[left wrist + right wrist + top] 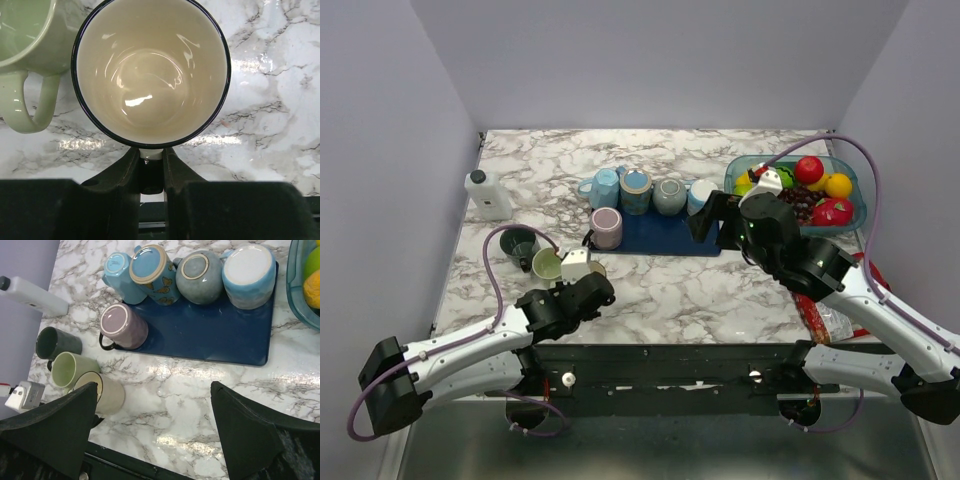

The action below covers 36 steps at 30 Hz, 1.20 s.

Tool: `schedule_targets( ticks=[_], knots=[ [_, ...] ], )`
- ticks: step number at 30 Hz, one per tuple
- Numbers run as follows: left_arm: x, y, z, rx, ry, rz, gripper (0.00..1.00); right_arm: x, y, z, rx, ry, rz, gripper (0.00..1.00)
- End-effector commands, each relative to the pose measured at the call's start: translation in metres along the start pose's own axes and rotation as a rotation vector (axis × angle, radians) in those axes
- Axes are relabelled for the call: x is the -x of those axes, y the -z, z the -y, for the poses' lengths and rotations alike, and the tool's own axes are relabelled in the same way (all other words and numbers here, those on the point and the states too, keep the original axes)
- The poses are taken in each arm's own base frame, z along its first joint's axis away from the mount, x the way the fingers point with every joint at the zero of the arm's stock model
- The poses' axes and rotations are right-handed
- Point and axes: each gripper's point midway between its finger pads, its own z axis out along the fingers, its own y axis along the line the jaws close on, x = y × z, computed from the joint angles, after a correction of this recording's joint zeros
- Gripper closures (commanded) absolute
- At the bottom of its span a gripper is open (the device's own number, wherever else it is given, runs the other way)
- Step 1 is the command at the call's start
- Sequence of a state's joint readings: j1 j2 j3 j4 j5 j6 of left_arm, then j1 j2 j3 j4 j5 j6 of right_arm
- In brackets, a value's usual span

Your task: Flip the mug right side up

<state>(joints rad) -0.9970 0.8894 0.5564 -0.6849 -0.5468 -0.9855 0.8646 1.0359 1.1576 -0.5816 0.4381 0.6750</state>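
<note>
A cream mug [150, 70] with a dark rim fills the left wrist view, its mouth facing the camera. My left gripper [151, 167] is shut on the mug's handle [151, 154], which sits between the two fingers. In the right wrist view the cream mug [107, 394] is upright near the table's front left, mouth up. In the top view my left gripper [598, 275] covers most of it. My right gripper [152, 390] stands wide open above the bare marble, holding nothing; the top view shows this gripper [710, 220] over the mat's right end.
A pale green mug [75, 369] and a dark grey mug [57, 342] stand just left of the cream one. A purple mug [122, 325] and several upside-down mugs sit on the blue mat [220, 335]. A fruit bin [845, 172] is back right, a white bottle [488, 193] back left.
</note>
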Motion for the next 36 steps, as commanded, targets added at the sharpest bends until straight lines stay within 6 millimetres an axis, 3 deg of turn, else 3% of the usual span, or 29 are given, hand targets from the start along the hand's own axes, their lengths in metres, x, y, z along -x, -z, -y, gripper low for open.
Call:
schedule_targets(
  ticks=[1, 7, 10, 11, 16, 17, 21, 26, 30, 33, 36],
  knots=[
    [0.017, -0.002, 0.003, -0.021, 0.055, 0.113, 1.0, -0.011, 0.001, 0.006, -0.009, -0.004, -0.035, 0.0],
    [0.003, -0.011, -0.005, -0.006, 0.042, 0.088, 0.97, -0.017, 0.0, 0.005, -0.004, -0.011, -0.058, 0.0],
    [-0.003, -0.012, -0.006, -0.005, 0.034, 0.065, 0.81, -0.018, 0.0, 0.006, -0.006, -0.013, -0.06, 0.0],
    [-0.003, -0.011, -0.007, 0.0, 0.035, 0.062, 0.69, -0.019, 0.0, 0.007, -0.009, -0.012, -0.063, 0.0],
    [0.005, -0.001, -0.004, -0.018, 0.07, 0.072, 0.38, -0.018, 0.0, 0.007, -0.011, -0.022, -0.06, 0.0],
    [0.006, 0.001, -0.005, -0.02, 0.071, 0.071, 0.26, -0.018, 0.0, 0.007, -0.009, -0.029, -0.06, 0.0],
    [0.026, 0.02, 0.006, -0.083, 0.132, 0.104, 0.11, -0.017, 0.0, 0.005, -0.005, -0.035, -0.062, 0.0],
    [0.056, 0.048, 0.018, -0.162, 0.141, 0.163, 0.05, -0.017, -0.001, 0.005, -0.005, -0.036, -0.065, 0.0],
    [0.094, 0.074, 0.041, -0.263, 0.072, 0.248, 0.01, -0.02, -0.001, 0.005, -0.005, -0.035, -0.072, 0.0],
    [0.113, 0.078, 0.043, -0.239, -0.027, 0.308, 0.01, -0.02, -0.003, 0.005, -0.008, -0.03, -0.076, 0.0],
    [0.129, 0.07, 0.044, -0.193, -0.111, 0.316, 0.01, -0.022, -0.004, 0.006, -0.009, -0.024, -0.083, 0.0]
  ],
)
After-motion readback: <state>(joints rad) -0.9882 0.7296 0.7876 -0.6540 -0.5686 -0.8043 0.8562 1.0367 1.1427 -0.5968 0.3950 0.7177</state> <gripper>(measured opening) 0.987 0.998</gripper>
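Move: The left hand still holds the upright cream mug by its handle, the mug's middle some 6 cm ahead and level with the fingers, over a bare spot on the table 6 cm ahead and 5 cm down. The green mug is about 10 cm ahead and 9 cm left, the dark mug 15 cm ahead and 17 cm left, the mauve mug 20 cm ahead and 4 cm right, all at roughly hand height. From the right hand the bare spot lies some 35 cm left, 3 cm back and 27 cm down. The left hand eases the cream mug down by little more than a centimetre onto the bare marble beside the green mug, keeping it upright with its handle towards the robot, then holds nearly still while the fingers open wide and let go of the handle. Freed, it climbs quickly by about 14 cm, drifting a few centimetres forward and to its right over the mug, as the wrist tilts the fingertips upward some 15 degrees and rolls a little. ##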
